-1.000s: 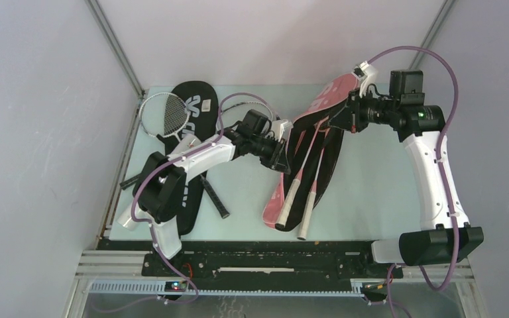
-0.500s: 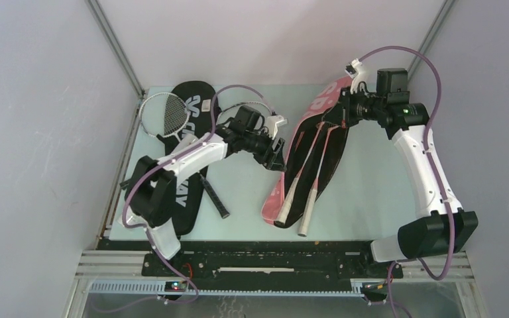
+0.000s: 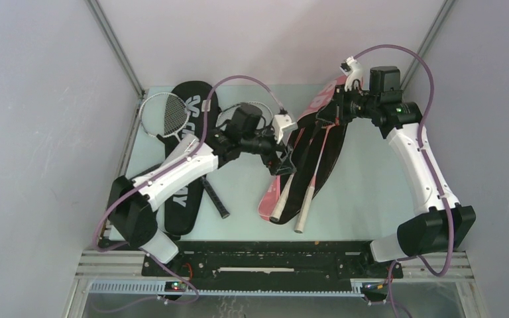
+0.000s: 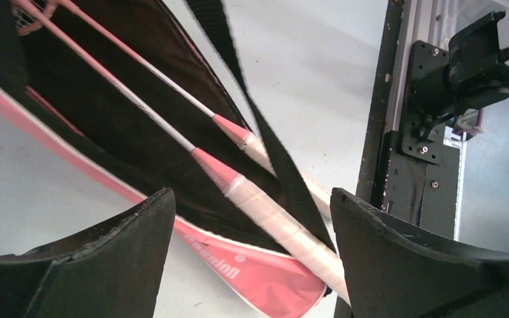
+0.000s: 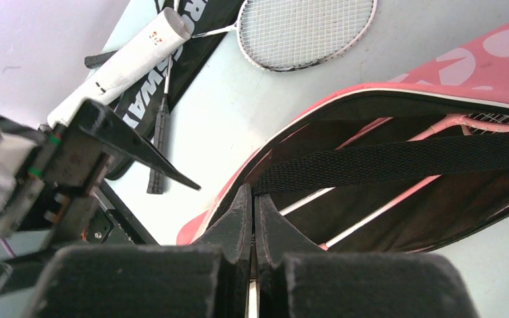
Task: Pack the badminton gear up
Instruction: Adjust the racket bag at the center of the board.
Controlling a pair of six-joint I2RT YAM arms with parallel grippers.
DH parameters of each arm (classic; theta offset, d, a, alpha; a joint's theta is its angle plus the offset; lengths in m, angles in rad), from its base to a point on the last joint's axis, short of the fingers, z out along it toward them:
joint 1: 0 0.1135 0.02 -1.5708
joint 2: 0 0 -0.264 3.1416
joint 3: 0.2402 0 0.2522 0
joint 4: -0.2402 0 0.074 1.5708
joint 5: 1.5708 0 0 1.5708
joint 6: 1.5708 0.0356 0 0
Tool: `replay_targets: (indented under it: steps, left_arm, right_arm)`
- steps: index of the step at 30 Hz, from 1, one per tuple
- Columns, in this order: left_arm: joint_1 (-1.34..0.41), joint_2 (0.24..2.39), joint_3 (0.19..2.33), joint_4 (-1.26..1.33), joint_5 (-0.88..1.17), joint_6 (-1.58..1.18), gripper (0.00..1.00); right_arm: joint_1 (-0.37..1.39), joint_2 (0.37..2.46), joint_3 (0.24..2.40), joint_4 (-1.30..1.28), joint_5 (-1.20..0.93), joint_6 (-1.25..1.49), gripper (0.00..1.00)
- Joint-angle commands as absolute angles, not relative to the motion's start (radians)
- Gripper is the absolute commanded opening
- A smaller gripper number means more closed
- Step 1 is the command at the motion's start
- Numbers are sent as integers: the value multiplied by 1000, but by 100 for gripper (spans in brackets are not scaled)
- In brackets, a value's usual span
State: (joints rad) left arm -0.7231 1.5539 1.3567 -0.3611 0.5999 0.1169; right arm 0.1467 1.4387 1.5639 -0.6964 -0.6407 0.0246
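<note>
The pink racket cover [image 3: 318, 106] lies diagonally mid-table, its flap raised. My right gripper [image 3: 333, 114] is shut on the cover's black strap, its jaws [image 5: 252, 199] pressed together. Two pink rackets [image 4: 265, 209] lie inside the cover, their white handles [image 3: 303, 215] sticking out at the near end. My left gripper [image 4: 250, 199] is open above those handles and holds nothing; in the top view it [image 3: 283, 162] hovers at the cover's left edge. The black racket cover [image 3: 195, 109] lies at left with a white-framed racket [image 3: 164, 114] on it. A white tube [image 5: 132, 56] rests there too.
A second white-framed racket head [image 5: 305, 30] lies between the two covers, partly under my left arm in the top view. A black racket handle [image 3: 216, 201] points toward the near edge. The black base rail [image 4: 397, 132] runs along the table's near edge.
My left gripper has opened wide and let go. The right gripper moved left and farther back with the cover's strap, and the pink cover with its rackets swung a little to the left.
</note>
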Motion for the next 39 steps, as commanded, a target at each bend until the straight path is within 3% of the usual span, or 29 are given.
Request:
replay_targets:
  steps: [1, 6, 9, 14, 19, 20, 27, 33, 39]
  left_arm:
    - [-771, 1594, 1357, -333, 511, 164, 90]
    - [-823, 1660, 1358, -289, 482, 153, 92]
    - [-847, 1698, 1358, -265, 484, 115, 88]
    - [-852, 1698, 1325, -234, 512, 47, 60]
    - [-851, 1659, 1344, -293, 589, 66, 16]
    - [-850, 1653, 1355, -311, 608, 72, 4]
    - [-801, 1607, 1417, -361, 771, 10, 0]
    - [-750, 1575, 1437, -247, 881, -203, 0]
    - [-708, 1575, 1413, -56, 914, -468, 0]
  right_arm:
    - [146, 1431, 1581, -624, -663, 49, 0]
    - [140, 1433, 1579, -629, -667, 49, 0]
    - [135, 1433, 1576, -631, -669, 49, 0]
    - [125, 1435, 1577, -634, -667, 45, 0]
    - [115, 1439, 1574, -642, -664, 35, 0]
    - [115, 1438, 1569, -643, -662, 31, 0]
    - [101, 1434, 1505, -663, -650, -34, 1]
    - [55, 1434, 1434, -693, -660, -89, 29]
    - [-28, 1381, 1306, -707, -680, -147, 74]
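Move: Just under the left hand's open fingers, the stretch of black bag strap it goes for lies roughly 2 cm back, 5 cm to its right and 7 cm below. The nearer racket grip is about 2 cm to the hand's right, 1 cm ahead and 20 cm below; the farther grip is some 9 cm right, 2 cm back, equally low. From the right hand, already pinching the strap higher up, that stretch is about 12 cm back, 9 cm left and 15 cm below. Reaching down about 7 cm and 5 cm to the right, the left hand shuts its wide-open fingers on the strap, eases back a little and then lifts it some 8 cm, rolling the wrist about 20 degrees. The right hand keeps its pinch almost still until the left has hold, then opens, lets go of the strap and drops about 8 cm while drifting some 5 cm right. ##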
